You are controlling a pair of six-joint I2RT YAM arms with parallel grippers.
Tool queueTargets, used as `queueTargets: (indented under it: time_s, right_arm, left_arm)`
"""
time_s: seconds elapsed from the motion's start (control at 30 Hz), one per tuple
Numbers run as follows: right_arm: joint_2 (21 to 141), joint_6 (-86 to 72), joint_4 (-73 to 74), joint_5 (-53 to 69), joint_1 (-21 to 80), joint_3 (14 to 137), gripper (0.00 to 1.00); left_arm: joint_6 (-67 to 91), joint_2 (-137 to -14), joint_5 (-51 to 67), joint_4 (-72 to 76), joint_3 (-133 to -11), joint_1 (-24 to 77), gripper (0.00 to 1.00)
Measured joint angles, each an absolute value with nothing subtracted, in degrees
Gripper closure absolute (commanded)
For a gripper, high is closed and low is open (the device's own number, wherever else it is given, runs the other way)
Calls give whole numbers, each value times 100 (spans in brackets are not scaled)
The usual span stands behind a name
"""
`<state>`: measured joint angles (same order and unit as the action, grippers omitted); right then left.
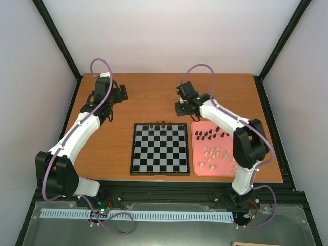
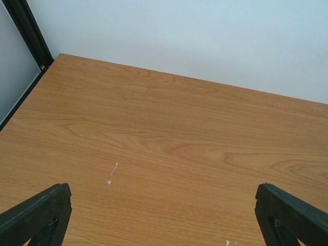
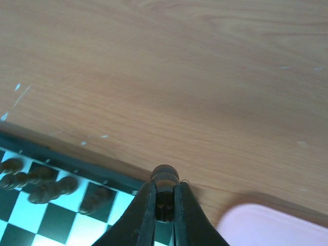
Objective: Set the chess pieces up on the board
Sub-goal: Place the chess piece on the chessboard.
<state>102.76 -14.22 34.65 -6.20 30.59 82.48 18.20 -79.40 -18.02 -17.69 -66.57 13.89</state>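
My right gripper (image 3: 164, 199) is shut on a dark chess piece (image 3: 164, 177), whose round base sticks out past the fingertips. It hangs over the far right corner of the black-and-silver board (image 3: 77, 167); from above, that gripper (image 1: 182, 108) is just behind the board (image 1: 160, 149). A few dark pieces (image 3: 42, 180) stand on the board's far row (image 1: 159, 124). My left gripper (image 2: 164, 225) is open over bare table, its fingers (image 2: 41, 212) wide apart with nothing between them; the top view places it (image 1: 122, 92) at the far left.
A pink tray (image 1: 197, 166) lies right of the board, with dark pieces (image 1: 210, 135) at its far end and pale pieces (image 1: 215, 152) nearer. Its corner (image 3: 266, 225) shows in the right wrist view. White walls and black frame posts enclose the wooden table (image 1: 154, 97).
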Motion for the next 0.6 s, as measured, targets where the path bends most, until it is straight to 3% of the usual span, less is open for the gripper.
queueTargets:
  time_s: [0.23,0.6]
  right_arm:
    - [11080,-1420,3802,-458,3588,8543,96]
    - [11100,-1420,4007,-290,3662,8503,95]
  left_arm:
    - [1820,-7940,-1817,-1769,-6657,1389,0]
    - [1820,-7940,-1822,-1769,-6657,1389,0]
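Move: The right hand, still pinching a dark chess piece, is bound for the empty g8 square in the board's far row, about 5 cm to its left, 3 cm back and 12 cm below. The piece on f8 stands some 3 cm left of that square and the one on e8 another 3 cm along, both level with it. The pink tray's middle lies roughly 17 cm right and 13 cm back. From the idle left hand, g8 is about 26 cm right, 9 cm back and 23 cm below. The right hand carries the pinched piece down about 6 cm towards the free g8 square, finishing its swing to the left (some 4 cm, nearly all of it early) and drawing back about 4 cm, so that it comes in over the board's far right corner beside the f8 piece. Quick at first, it slows to a creep over the square while the fingers stay shut on the piece, tip some 10 degrees steeper and turn slightly counter-clockwise. ##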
